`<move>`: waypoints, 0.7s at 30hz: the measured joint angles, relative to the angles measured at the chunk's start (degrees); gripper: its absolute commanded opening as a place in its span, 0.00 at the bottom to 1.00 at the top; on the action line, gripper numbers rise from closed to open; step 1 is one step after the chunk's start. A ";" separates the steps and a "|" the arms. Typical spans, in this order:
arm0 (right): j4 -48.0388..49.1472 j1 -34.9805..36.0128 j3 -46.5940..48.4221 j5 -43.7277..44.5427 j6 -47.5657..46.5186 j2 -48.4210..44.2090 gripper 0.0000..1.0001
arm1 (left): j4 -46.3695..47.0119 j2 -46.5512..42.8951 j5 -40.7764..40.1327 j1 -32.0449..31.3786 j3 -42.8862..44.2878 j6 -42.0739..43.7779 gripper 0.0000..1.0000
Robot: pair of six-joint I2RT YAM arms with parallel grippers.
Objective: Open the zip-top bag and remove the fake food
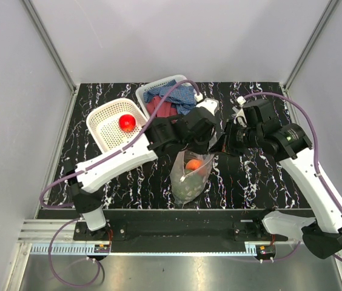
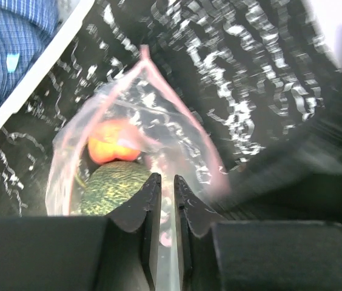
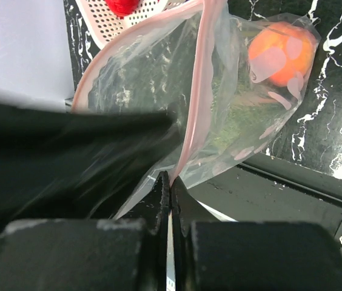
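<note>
The zip-top bag [image 1: 186,185] hangs from my right gripper with its pink-rimmed mouth pulled open [image 2: 159,103] [image 3: 159,66]. Inside it are an orange-peach round fruit [image 1: 193,164] [image 2: 110,145] [image 3: 283,51] and a green speckled piece [image 2: 113,188]. My right gripper [image 1: 222,145] [image 3: 170,177] is shut on the pink zip rim. Beside it at the bag's mouth is my left gripper [image 1: 209,144] [image 2: 167,180], its jaws nearly together with nothing between them. The left arm shows as a dark blur in the right wrist view.
A white perforated basket [image 1: 98,115] at the back left holds a red round fruit [image 1: 127,122]. A second basket [image 1: 159,85] behind the grippers holds red and blue cloths [image 1: 174,100] [image 2: 13,36]. Grey walls enclose the table on three sides.
</note>
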 measured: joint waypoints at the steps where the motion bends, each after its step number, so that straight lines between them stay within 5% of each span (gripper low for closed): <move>1: -0.02 0.04 0.00 -0.02 0.04 -0.26 0.00 | -0.26 0.66 0.02 0.26 -0.24 -0.11 0.15; 12: -0.02 0.04 -2.01 0.07 0.55 -3.28 0.00 | -1.33 7.19 1.01 2.75 -6.47 -0.94 0.13; 21: 0.02 0.04 -3.04 -0.02 1.53 -3.69 0.00 | -0.44 9.05 0.74 4.39 -10.25 -0.31 0.21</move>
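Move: The left hand hangs over the open mouth of the bag. The orange fruit lies some 20 cm below, about 7 cm ahead and 2 cm to the left of it; the netted melon beside the fruit is 1 cm ahead and 5 cm left, as deep. The clothes basket stands about 28 cm ahead and 10 cm left of this hand. From the right hand, shut on the bag's rim, the fruit lies 7 cm ahead, 6 cm left and 20 cm down. Straight down for the most part, about 13 cm and easing off at the end, the left hand plunges through the bag's mouth towards the orange fruit and melon, tipping its only slightly open fingers some 20 degrees steeper. The right hand keeps its pinch on the rim and draws it back a little over 1 cm. ##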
